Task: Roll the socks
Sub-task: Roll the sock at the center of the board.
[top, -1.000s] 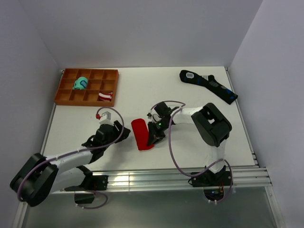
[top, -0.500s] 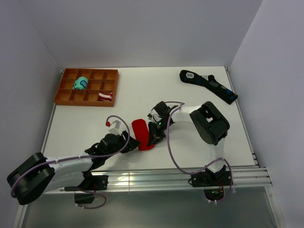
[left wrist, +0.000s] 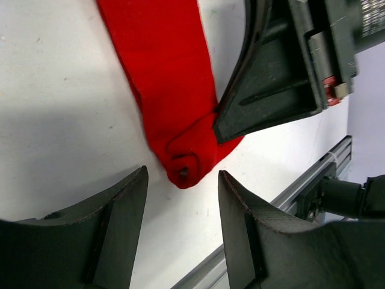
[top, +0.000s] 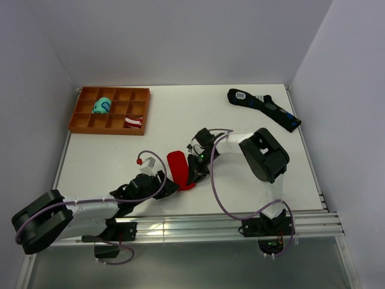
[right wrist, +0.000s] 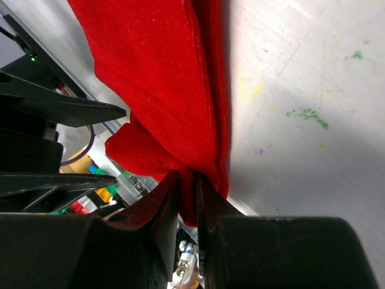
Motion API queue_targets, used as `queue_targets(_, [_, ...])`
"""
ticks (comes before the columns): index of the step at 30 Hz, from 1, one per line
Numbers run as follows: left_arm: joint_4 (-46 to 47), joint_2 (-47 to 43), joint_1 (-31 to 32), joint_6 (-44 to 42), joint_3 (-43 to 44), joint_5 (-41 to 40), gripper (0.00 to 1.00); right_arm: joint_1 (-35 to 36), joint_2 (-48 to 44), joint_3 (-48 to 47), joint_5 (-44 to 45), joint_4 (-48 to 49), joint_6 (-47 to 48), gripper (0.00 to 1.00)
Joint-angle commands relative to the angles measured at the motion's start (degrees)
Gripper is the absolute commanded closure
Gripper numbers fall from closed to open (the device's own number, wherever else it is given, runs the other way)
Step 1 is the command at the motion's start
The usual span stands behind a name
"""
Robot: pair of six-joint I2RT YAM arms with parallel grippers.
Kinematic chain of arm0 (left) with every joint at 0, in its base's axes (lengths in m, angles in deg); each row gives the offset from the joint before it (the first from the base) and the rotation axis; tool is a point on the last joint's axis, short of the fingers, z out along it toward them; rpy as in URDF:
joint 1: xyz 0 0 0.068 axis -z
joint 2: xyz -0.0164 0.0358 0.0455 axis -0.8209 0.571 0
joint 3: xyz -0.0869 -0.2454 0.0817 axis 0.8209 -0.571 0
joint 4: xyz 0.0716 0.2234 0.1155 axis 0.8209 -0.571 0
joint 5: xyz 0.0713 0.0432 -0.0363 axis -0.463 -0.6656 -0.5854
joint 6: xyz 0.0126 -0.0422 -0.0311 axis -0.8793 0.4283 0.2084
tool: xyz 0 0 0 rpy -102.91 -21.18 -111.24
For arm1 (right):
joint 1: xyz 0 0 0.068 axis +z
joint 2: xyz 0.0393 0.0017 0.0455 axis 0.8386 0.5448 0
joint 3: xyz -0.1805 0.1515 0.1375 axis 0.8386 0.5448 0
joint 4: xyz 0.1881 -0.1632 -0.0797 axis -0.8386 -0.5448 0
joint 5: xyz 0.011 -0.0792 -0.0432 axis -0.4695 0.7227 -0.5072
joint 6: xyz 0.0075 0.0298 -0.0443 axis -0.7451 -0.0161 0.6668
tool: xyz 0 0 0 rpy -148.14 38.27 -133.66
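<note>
The red socks (top: pixel 178 168) lie as a narrow strip on the white table, the near end folded into a small roll (left wrist: pixel 185 166). My right gripper (top: pixel 194 173) is shut on the right edge of that near end; the red fabric (right wrist: pixel 171 114) is pinched between its fingers. My left gripper (top: pixel 169 185) is open and low on the table just left of and below the roll, its fingers (left wrist: pixel 114 229) apart and empty, with the roll just ahead of the gap between them. No white motif shows.
An orange divided tray (top: pixel 86 123) at the back left holds a teal bundle (top: pixel 101 106) and a red-and-white striped bundle (top: pixel 133 122). Long black socks with blue marks (top: pixel 264 108) lie at the back right. The metal rail (top: pixel 198 226) runs along the near edge.
My left gripper has dropped toward the near edge and swung right, up to the socks' rolled near end. The right gripper has stayed shut on the sock.
</note>
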Motion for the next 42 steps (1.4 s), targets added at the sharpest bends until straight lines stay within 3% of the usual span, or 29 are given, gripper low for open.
queue_targets(1, [3.21, 2.01, 0.92, 1.74, 0.42, -1.68, 0.44, 0.24, 4.41, 1.97, 13.08, -4.31, 2.43, 0.96])
queue_targets(13, [5.94, 7.82, 2.68, 7.01, 0.34, -4.67, 0.45, 0.24, 4.68, 1.88, 13.08, -4.57, 2.07, 0.96])
queue_targets(27, [-4.52, 13.27, 5.84, 15.62, 4.29, -10.03, 0.47, 0.24, 4.85, 2.41, 11.59, -3.52, 0.84, 0.95])
queue_targets(42, [-12.96, 17.92, 6.72, 20.55, 7.01, -10.74, 0.66, 0.24, 2.83, 5.21, 10.63, -0.09, -0.56, 0.95])
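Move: The sock's rolled near end sits just in front of the open left fingers: about 3 cm right, 1 cm ahead and 2 cm below the left hand. The flat length of the sock runs outward from it, its middle some 8 cm ahead and 1 cm right of that hand. The right fingers already pinch the sock there; the roll lies roughly 2 cm left and 1 cm back of them. The left hand dips, then edges right and slightly forward onto the small roll at the sock's near end, still sinking, some 3 cm in all, while the wrist tips steeper and turns about 15 degrees counter-clockwise. Late in the approach its fingers, open at first, close by about a third with the roll between their tips, while the right hand stays put and keeps its pinch beside them. ##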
